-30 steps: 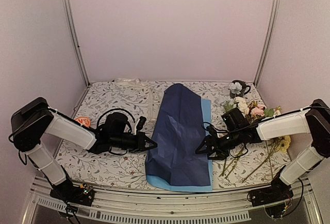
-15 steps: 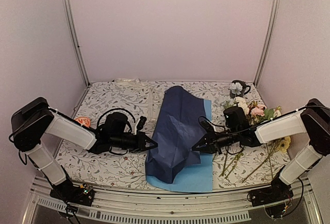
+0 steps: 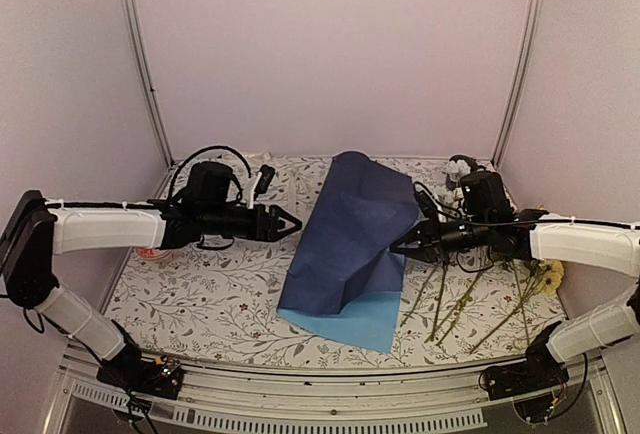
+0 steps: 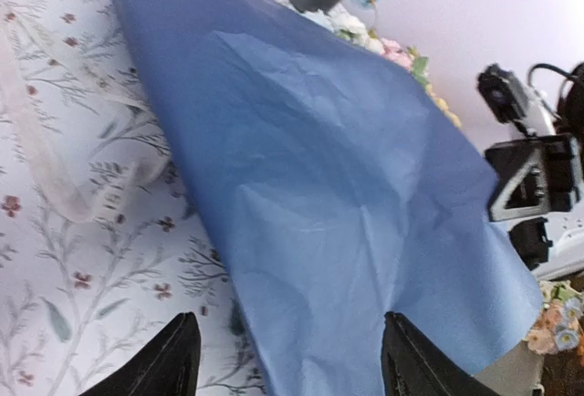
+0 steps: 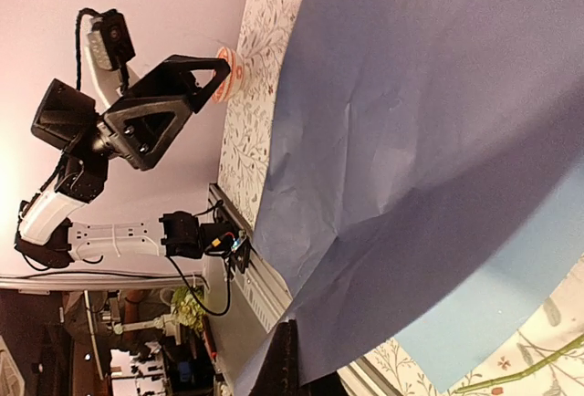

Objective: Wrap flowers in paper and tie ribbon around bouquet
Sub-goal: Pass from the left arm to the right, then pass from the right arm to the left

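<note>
The dark navy paper (image 3: 345, 239) lies mid-table with its right side raised, and a lighter blue layer (image 3: 370, 319) shows at the near edge. My right gripper (image 3: 402, 247) is shut on the paper's right edge; in the right wrist view the sheet (image 5: 429, 131) fills the frame above the gripper (image 5: 297, 364). My left gripper (image 3: 287, 224) hovers open just left of the paper, its fingers (image 4: 178, 355) straddling the sheet's left edge (image 4: 301, 232). The flowers (image 3: 440, 296) lie at the right, partly under the right arm. A length of cream ribbon (image 4: 55, 172) lies left of the paper.
A dark pot with pale blooms (image 3: 463, 168) stands at the back right. A small orange-and-white round thing (image 3: 150, 252) peeks out under the left arm. The table wears a floral cloth (image 3: 200, 304), with a metal rail (image 3: 320, 404) along its near edge.
The right gripper shut on the paper's right edge and lifted it up and back. The left gripper opened, rose and swung toward the back.
</note>
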Controlling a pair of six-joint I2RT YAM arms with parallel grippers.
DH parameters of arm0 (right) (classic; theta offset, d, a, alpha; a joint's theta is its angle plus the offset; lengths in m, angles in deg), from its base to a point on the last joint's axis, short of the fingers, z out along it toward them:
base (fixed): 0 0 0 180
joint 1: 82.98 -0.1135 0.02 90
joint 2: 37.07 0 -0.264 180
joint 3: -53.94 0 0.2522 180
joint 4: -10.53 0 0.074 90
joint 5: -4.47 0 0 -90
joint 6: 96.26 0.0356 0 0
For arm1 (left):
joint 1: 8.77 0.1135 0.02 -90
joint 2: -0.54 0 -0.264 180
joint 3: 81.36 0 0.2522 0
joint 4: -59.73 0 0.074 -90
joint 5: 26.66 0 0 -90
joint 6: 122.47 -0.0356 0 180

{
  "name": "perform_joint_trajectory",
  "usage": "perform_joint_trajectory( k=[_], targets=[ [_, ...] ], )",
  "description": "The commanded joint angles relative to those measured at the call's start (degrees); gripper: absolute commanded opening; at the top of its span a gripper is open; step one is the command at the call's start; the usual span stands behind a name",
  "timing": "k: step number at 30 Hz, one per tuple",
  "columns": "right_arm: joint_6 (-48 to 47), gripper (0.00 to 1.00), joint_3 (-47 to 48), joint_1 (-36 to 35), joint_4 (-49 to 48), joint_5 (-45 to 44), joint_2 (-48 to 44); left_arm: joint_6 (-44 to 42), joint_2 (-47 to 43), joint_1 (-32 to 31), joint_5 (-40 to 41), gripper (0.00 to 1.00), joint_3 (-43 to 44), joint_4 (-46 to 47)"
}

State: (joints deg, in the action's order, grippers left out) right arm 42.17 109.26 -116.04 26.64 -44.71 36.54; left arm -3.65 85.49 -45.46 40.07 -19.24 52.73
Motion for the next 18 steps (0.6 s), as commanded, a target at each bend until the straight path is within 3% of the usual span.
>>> perform_joint_trajectory(
  k=[1,5,8,10,14,18],
  targets=[
    [-7.5,0.00,7.1,2.6,13.5,-5.8,-6.1,-8.6,5.0,3.5,6.3,0.66,6.3,-11.8],
    [-12.1,0.00,13.9,4.7,22.9,-9.5,-10.8,-11.4,13.0,3.6,7.5,0.54,13.0,-13.4],
    [-14.3,0.00,19.2,5.4,27.7,-12.6,-13.2,-12.5,20.8,3.5,7.2,0.34,19.0,-16.7],
    [-15.7,0.00,22.4,5.6,30.1,-13.8,-14.0,-14.0,23.7,2.2,5.2,0.26,21.7,-16.3],
    [-16.9,0.00,25.9,5.6,32.6,-16.5,-14.1,-19.6,27.1,-2.3,2.6,0.18,26.6,-15.8],
    [-16.7,0.00,26.4,5.7,32.9,-16.8,-12.2,-21.7,35.3,-3.1,2.7,0.17,32.3,-17.5]
  ],
)
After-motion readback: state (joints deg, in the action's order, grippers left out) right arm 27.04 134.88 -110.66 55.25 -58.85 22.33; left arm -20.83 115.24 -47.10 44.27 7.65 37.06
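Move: My right hand already pinches the blue paper's right side; the sheet's middle is about 12 cm ahead, 10 cm left and 12 cm below. The nearest flower stems lie some 11 cm to its right and 4 cm ahead, the pale flower heads about 26 cm ahead and 20 cm right. From my empty left hand, the paper's middle is roughly 11 cm right, 4 cm ahead and 11 cm below; the ribbon is about 20 cm straight ahead. I keep the paper pinched in my right hand and lift it about 17 cm, carrying it some 6 cm right towards the flower side and rolling the wrist about 25 degrees. My open left hand reaches forward, then dips nearly 10 cm towards the table, its last stretch to the right, tipping its fingers down and closing them most of the way on nothing. ##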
